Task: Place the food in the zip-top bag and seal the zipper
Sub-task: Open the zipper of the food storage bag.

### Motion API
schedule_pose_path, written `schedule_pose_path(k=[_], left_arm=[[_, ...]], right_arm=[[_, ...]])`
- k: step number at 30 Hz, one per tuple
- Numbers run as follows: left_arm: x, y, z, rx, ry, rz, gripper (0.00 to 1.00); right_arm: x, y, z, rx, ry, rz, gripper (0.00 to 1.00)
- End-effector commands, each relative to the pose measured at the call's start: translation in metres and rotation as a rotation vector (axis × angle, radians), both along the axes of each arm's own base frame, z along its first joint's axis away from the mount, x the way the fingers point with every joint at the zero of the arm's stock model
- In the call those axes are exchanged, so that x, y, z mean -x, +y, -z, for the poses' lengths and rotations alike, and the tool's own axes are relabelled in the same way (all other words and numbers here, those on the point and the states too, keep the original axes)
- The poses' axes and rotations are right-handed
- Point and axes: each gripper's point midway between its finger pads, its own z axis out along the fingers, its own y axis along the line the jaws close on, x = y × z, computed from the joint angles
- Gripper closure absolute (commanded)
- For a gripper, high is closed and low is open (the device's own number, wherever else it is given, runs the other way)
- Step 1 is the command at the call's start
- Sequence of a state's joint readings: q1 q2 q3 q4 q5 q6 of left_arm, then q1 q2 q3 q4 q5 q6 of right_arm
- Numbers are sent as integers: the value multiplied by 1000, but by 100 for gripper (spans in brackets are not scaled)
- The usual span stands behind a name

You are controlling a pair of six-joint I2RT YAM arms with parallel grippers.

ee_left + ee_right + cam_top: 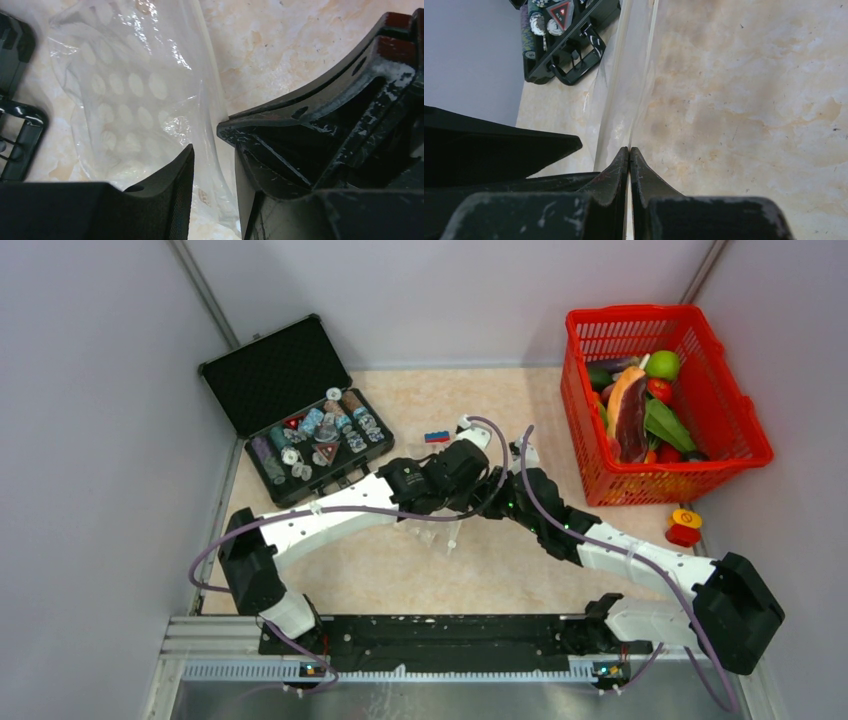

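The clear zip-top bag (130, 90) hangs crinkled above the table, and in the top view it (436, 532) shows just below the two wrists at mid-table. No food shows inside it. Its whitish zipper (634, 75) runs straight away from my right gripper (629, 148), which is shut on that edge. My left gripper (214, 150) is open, its fingers standing either side of the bag's other edge (212, 75) with a gap on both sides. The right gripper's black finger sits close against it. The food (640, 405) is piled in the red mesh basket (745, 430) at the far right.
An open black case (300, 410) of poker chips stands at the back left, and its near corner (569, 45) is close to the bag. A red-and-blue brick (436, 437) lies behind the wrists. A yellow-and-red toy (685, 525) sits in front of the basket.
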State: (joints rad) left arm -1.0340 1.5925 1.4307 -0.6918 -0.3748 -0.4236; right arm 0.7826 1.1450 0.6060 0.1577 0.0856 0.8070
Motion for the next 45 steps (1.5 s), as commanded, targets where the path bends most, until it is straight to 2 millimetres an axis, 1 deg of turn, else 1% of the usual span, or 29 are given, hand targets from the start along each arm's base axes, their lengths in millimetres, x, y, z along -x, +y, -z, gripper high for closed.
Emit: schedule_pose_path(k=[1, 5, 9, 14, 17, 24, 29, 30, 32, 33, 37, 38, 40, 42, 45], left_arm=[[4, -15, -12, 96, -11, 42, 62], [6, -13, -3, 77, 8, 34, 62], [2, -2, 8, 6, 16, -19, 65], [-1, -1, 5, 3, -1, -26, 67], [-4, 4, 4, -19, -14, -47, 67], [-7, 5, 13, -62, -7, -55, 67], [-8, 3, 13, -70, -15, -50, 68], [-9, 4, 12, -75, -18, -54, 70], [-10, 6, 10, -79, -28, -61, 76], [-11, 7, 8, -79, -34, -63, 77], [-12, 10, -4, -66, -63, -71, 87], [-12, 11, -6, -66, -69, -73, 93], [-13, 15, -10, -73, -81, -87, 100], [-16, 22, -15, -83, -102, -113, 100], [-22, 39, -21, -123, -148, -191, 100]], right_arm=[[-8, 6, -39, -79, -73, 11, 100], [-8, 6, -40, -84, -74, 13, 100], [-8, 4, -41, -83, -77, 16, 100], [-7, 3, -42, -79, -77, 17, 100], [-7, 3, -41, -76, -76, 16, 100], [-6, 5, -44, -84, -83, 6, 100], [-6, 6, -47, -85, -86, -2, 100], [-6, 6, -46, -84, -85, 0, 100], [-7, 5, -45, -78, -85, 4, 100], [-7, 4, -43, -71, -81, 9, 100], [-9, -1, -34, -37, -71, 29, 100], [-9, -1, -31, -30, -66, 31, 100], [-9, -3, -24, -13, -53, 34, 100], [-8, -4, -17, 6, -39, 35, 100], [-9, -15, -3, 71, -13, 69, 100]])
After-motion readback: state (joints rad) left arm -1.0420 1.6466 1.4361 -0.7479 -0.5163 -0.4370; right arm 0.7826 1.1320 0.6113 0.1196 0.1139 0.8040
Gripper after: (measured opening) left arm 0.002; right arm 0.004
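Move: The bag's free left lip hangs some 3 cm below the left hand point and about 1 cm to its left, neither ahead nor back, with the parted fingers roughly either side of it. The right fingertips, shut on the right lip, are about 3 cm below, 1 cm ahead and 1 cm right of the left hand point. The red-and-blue block lies 12 cm ahead, 7 cm left and roughly 10 cm below. From the right hand, the left lip is 2 cm left and 1 cm back, about level. The left hand sinks about 3 cm beside the right fingertips, its one-third-open fingers coming down around the left lip with a slight shift left, then they shut fully and pinch that lip. Closed, it draws the lip left, away from the right hand, rising and reaching forward about 1 cm and rolling its left side up for some 8 degrees in all, while the right hand keeps its pinch on the right lip and stays nearly in place. ##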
